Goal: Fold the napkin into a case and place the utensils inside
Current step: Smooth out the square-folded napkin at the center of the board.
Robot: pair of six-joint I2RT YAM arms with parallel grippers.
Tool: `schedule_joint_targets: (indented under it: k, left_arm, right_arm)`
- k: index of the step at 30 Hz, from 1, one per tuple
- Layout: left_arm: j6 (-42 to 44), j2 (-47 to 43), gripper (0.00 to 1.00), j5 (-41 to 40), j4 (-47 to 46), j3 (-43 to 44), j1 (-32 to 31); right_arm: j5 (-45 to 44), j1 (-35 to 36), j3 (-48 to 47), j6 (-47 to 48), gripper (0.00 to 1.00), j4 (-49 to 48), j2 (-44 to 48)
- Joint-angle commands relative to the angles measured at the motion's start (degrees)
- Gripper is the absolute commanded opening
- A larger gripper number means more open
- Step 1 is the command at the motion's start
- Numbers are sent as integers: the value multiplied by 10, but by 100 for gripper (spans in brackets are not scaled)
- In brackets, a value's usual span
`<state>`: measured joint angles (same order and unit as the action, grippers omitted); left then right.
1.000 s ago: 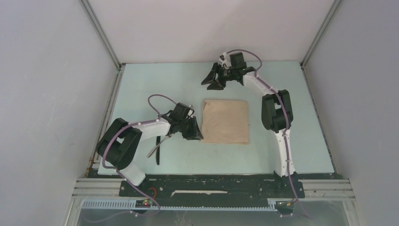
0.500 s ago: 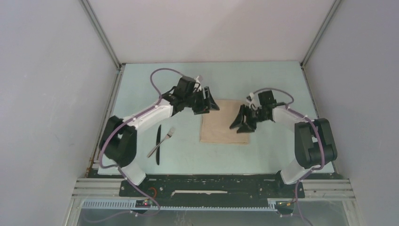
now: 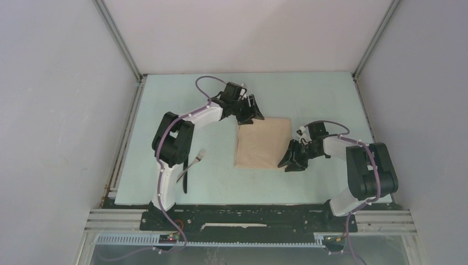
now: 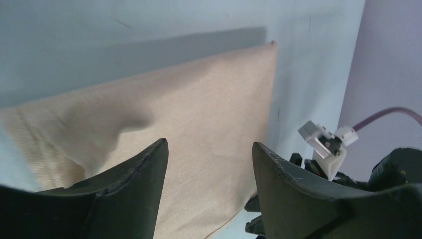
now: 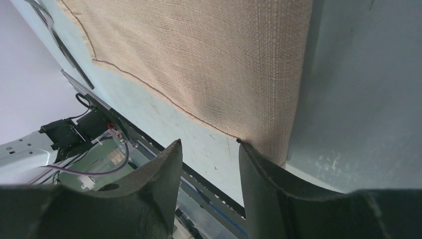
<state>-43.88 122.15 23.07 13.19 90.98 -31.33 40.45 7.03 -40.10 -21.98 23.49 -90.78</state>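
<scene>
The napkin (image 3: 262, 142) lies flat as a beige square in the middle of the table. My left gripper (image 3: 251, 117) hovers at its far left corner, open, with the napkin (image 4: 199, 99) showing between the spread fingers and nothing held. My right gripper (image 3: 288, 162) is at the near right corner, also open. In the right wrist view one fingertip (image 5: 242, 147) sits right at the corner of the napkin (image 5: 199, 55), and bare table fills the gap. The black knife (image 3: 185, 178) and the silver fork (image 3: 191, 165) lie crossed, left of the napkin. No folded case shows.
The pale blue table (image 3: 331, 99) is enclosed by grey walls on three sides. A black rail (image 3: 248, 218) carrying the arm bases runs along the near edge. The left arm's purple cable (image 3: 205, 81) loops above its wrist.
The left gripper let go at the napkin's near left corner, opened and swung to the far left corner. The right gripper came from the far side to the near right corner.
</scene>
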Motion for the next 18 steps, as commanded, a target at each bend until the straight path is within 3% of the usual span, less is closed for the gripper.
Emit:
schedule_joint_targets:
  k: [1, 9, 18]
  left_arm:
    - [36, 8, 68, -9, 27, 56, 25]
    - [54, 32, 68, 10, 43, 57, 39]
    - [159, -32, 71, -155, 114, 26, 39]
  right_arm:
    - [-47, 1, 10, -6, 54, -6, 23]
    - [-2, -4, -14, -36, 56, -37, 66]
    - [1, -9, -37, -22, 56, -16, 62]
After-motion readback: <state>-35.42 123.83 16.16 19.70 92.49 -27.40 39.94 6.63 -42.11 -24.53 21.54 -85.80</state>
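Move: The folded napkin's far-left corner lies about 7 cm left of the left hand, 2 cm ahead and 7 cm below; the fork is some 26 cm left and 16 cm back. The right hand is low at the near-right corner, which lies 3 cm to its right, 1 cm back and 2 cm below; the napkin's middle is 9 cm ahead and 7 cm left of that hand. Left hand goes forward-left about 5 cm, dipping towards the far-left corner; right lifts off forward, some 3 cm. ##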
